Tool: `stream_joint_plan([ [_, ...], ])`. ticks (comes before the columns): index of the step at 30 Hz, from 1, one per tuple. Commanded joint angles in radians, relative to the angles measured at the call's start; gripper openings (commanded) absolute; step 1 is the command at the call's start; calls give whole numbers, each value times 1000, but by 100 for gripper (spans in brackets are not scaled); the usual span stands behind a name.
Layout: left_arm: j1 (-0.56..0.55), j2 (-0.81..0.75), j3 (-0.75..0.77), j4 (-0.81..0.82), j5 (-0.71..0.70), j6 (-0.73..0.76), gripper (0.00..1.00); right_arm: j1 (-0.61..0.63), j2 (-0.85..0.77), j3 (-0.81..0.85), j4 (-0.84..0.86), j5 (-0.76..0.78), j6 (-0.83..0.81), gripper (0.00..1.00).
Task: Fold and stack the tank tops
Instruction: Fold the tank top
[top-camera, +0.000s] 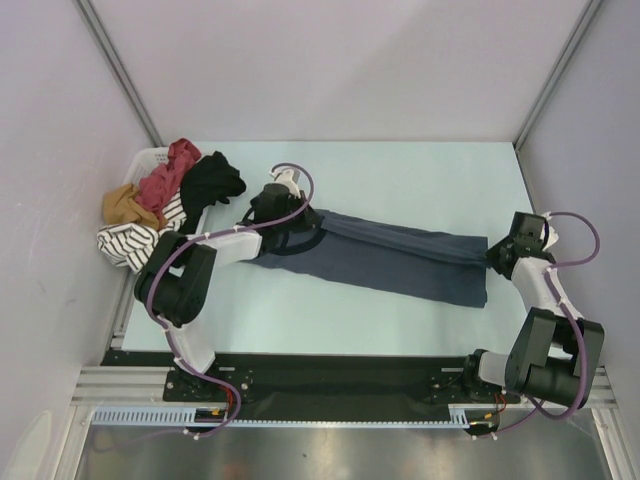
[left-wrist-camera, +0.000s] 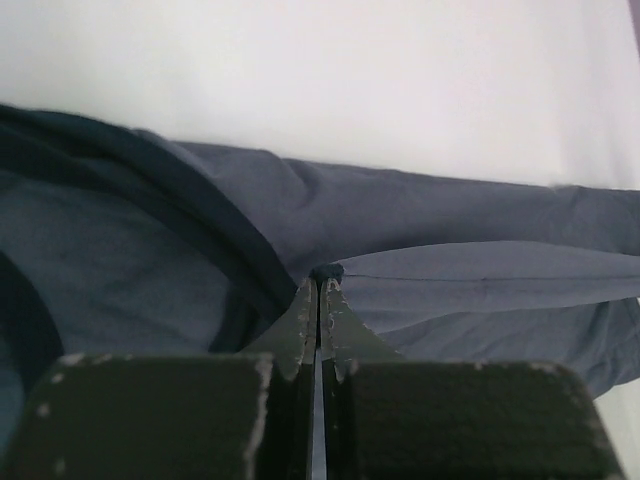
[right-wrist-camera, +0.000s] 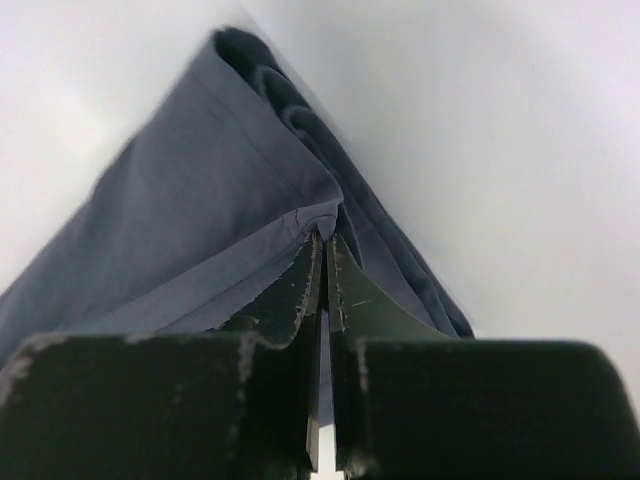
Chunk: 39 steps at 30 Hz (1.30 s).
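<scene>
The slate blue-grey tank top (top-camera: 400, 262) lies stretched lengthwise across the middle of the table, with its dark-trimmed end at the left. My left gripper (top-camera: 314, 222) is shut on that end. In the left wrist view the fingertips (left-wrist-camera: 320, 284) pinch a dark trim edge of the cloth (left-wrist-camera: 470, 290). My right gripper (top-camera: 493, 252) is shut on the hem corner at the right end. In the right wrist view the gripper (right-wrist-camera: 324, 240) pinches the hem, and the fabric (right-wrist-camera: 200, 200) runs away from it. A brick red tank top (top-camera: 172, 176) lies crumpled in the pile at the far left.
A white basket (top-camera: 146, 158) at the far left edge holds the pile: a black garment (top-camera: 214, 180), a mustard cloth (top-camera: 119, 203) and a striped cloth (top-camera: 128, 242) spilling over its side. Walls close in the table at the back, left and right.
</scene>
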Motion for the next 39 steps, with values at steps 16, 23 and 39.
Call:
stream_joint_plan([
  [16, -17, -131, -208, 12, -79, -102, 0, -12, -49, -174, 73, 41, 124, 0],
  [23, -26, -142, -218, 18, -74, -96, 13, -16, -66, -192, 62, 53, 132, 6],
  [39, -43, -292, -277, -88, -204, -116, 48, -32, -190, -198, 21, 87, 118, 48],
])
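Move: Both hands hold the tank top's pinched edge. The left's laying spot is about 5 cm back, 2 left and 5 below; the right's, about 5 back, 1 left and 5 below. Level with those spots, the tank top's near edge lies roughly 16 cm straight back of the left hand and 12 of the right. Its far edge is some 4 cm ahead of the left hand, 7 ahead of the right. Both hands draw the held edge back 5–7 cm and down 4–5 onto the lower layer, then open and release. ##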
